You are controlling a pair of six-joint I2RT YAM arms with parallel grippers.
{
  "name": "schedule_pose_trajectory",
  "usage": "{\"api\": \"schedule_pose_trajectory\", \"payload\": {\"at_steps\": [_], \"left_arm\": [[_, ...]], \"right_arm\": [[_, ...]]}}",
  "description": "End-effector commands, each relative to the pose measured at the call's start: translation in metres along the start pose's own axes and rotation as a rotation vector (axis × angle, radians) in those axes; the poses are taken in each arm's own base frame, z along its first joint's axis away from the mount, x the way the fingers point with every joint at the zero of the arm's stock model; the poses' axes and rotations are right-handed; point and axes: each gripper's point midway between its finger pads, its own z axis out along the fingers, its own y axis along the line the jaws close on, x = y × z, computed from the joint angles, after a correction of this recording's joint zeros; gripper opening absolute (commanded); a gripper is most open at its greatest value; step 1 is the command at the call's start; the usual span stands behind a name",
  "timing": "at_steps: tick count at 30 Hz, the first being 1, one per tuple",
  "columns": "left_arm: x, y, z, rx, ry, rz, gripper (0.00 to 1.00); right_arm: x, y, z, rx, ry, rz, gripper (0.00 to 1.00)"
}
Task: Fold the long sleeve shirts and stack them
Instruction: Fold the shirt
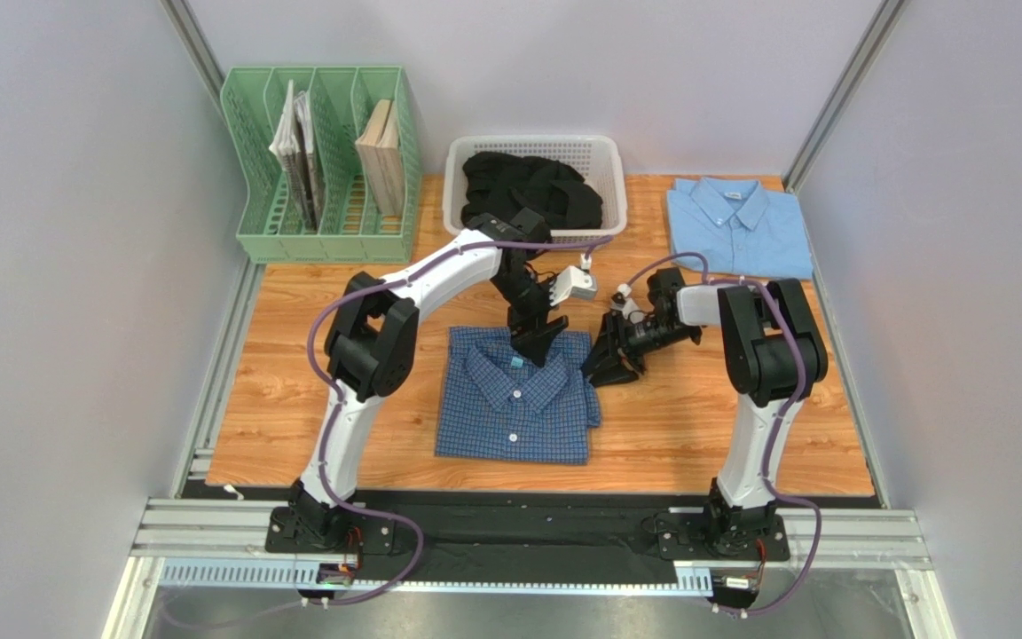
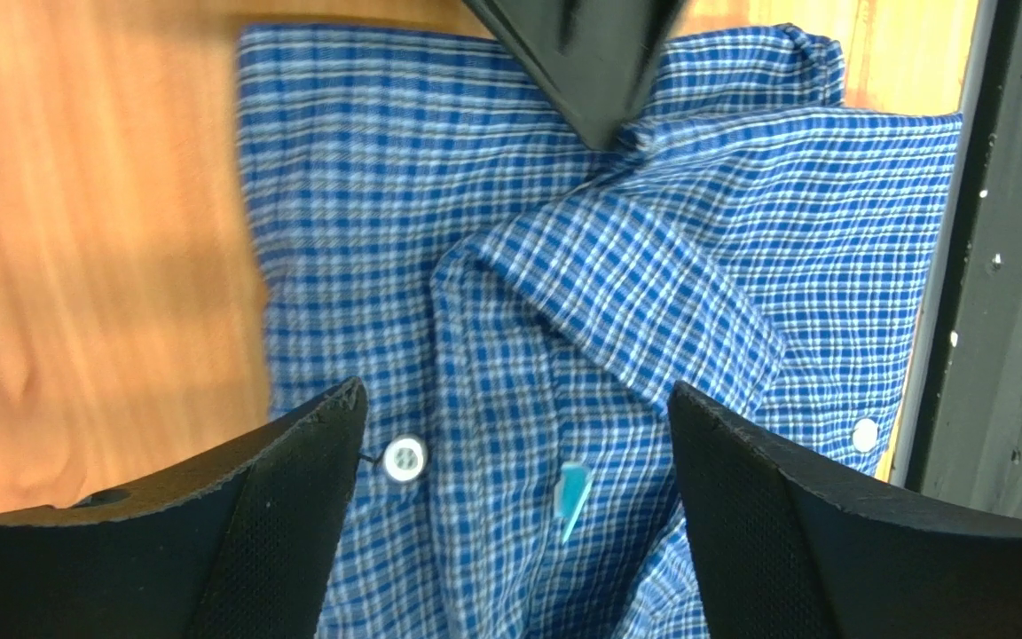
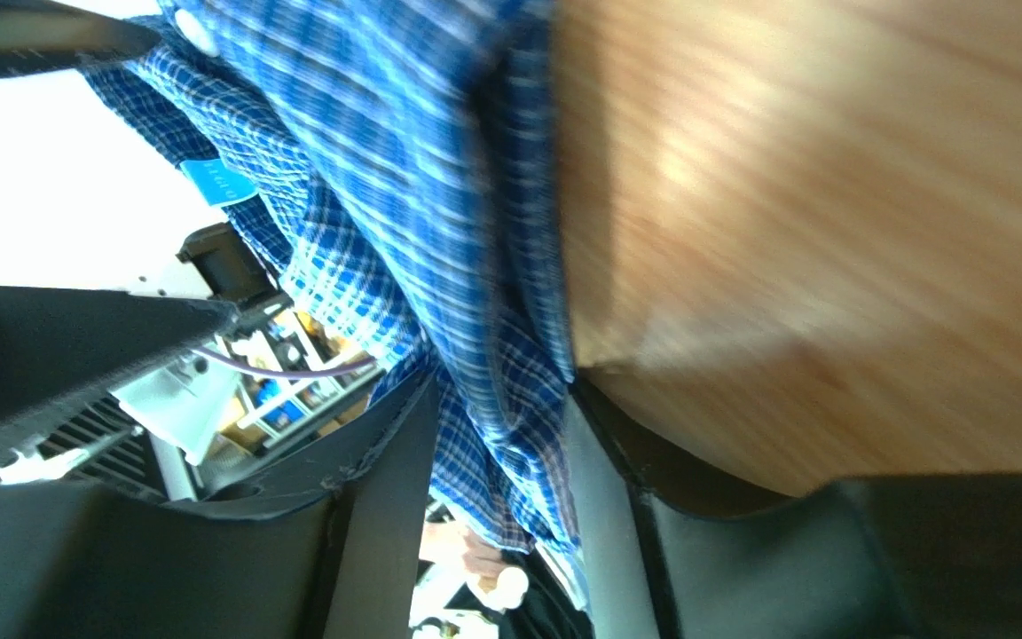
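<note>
The dark blue checked shirt [image 1: 516,413] lies folded at the middle of the wooden table, collar toward the back. My left gripper [image 1: 536,340] hovers just over its collar, open wide; in the left wrist view the gripper [image 2: 516,413] frames the collar, a white button [image 2: 403,459] and checked cloth [image 2: 583,266]. My right gripper [image 1: 610,362] sits low at the shirt's right edge. The right wrist view has the gripper [image 3: 503,493] open, the shirt's edge [image 3: 397,160] hanging loose in the gap. The light blue shirt [image 1: 739,226] lies folded at the back right.
A white basket [image 1: 610,153] holding dark clothes stands at the back centre. A green file rack [image 1: 323,233] with books is at the back left. Grey walls close in both sides. A black rail [image 1: 530,513] runs along the table's near edge.
</note>
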Motion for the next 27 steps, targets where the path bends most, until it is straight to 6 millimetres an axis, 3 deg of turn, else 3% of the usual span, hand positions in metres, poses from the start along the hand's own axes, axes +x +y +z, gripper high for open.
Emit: {"api": "schedule_pose_trajectory", "payload": {"at_steps": [1,10,16,19,22,26,27], "left_arm": [[-0.016,-0.006,0.010,0.036,-0.014,0.051,0.91],[-0.018,0.001,0.025,0.014,-0.006,0.030,0.91],[-0.016,-0.014,0.038,0.067,0.015,0.025,0.87],[-0.012,-0.014,0.043,0.072,0.023,0.008,0.77],[-0.012,-0.013,0.044,0.073,0.017,-0.005,0.66],[-0.021,-0.011,0.042,0.056,-0.005,-0.020,0.40],[-0.019,-0.008,0.041,0.044,0.001,-0.028,0.27]], "right_arm": [[0.003,-0.017,-0.005,0.063,-0.022,0.024,0.41],[0.014,-0.022,-0.002,0.055,0.012,0.037,0.40],[0.024,-0.019,-0.005,0.060,0.041,0.030,0.45],[0.029,-0.018,-0.009,0.075,0.053,0.017,0.49],[0.036,-0.019,-0.007,0.080,0.074,0.027,0.41],[0.030,-0.013,0.000,0.052,0.097,0.027,0.15],[0.028,-0.011,0.002,0.048,0.102,0.026,0.06]]}}
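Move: The right hand's half-open fingers straddle the folded shirt's right edge; the stretch they go for lies about 2 cm back, level sideways and 1 cm below. The light-blue neck tag is roughly 11 cm to this hand's left and 2 cm ahead. From the left hand, open above the shirt, the collar's right flap lies some 4 cm back, 2 cm right and 6 cm below, with the tag about 2 cm back and 4 cm left. The right fingers pinch the shirt's right edge, drawing nearly shut with the cloth between them after the hand eases 1 cm right and slides about 2.5 cm back along that edge. Meanwhile the left hand goes some 3 cm right, 3 cm down and 2 cm back towards the collar's right flap, staying wide before its fingers close to about half; their touch on the cloth can't be made out. ##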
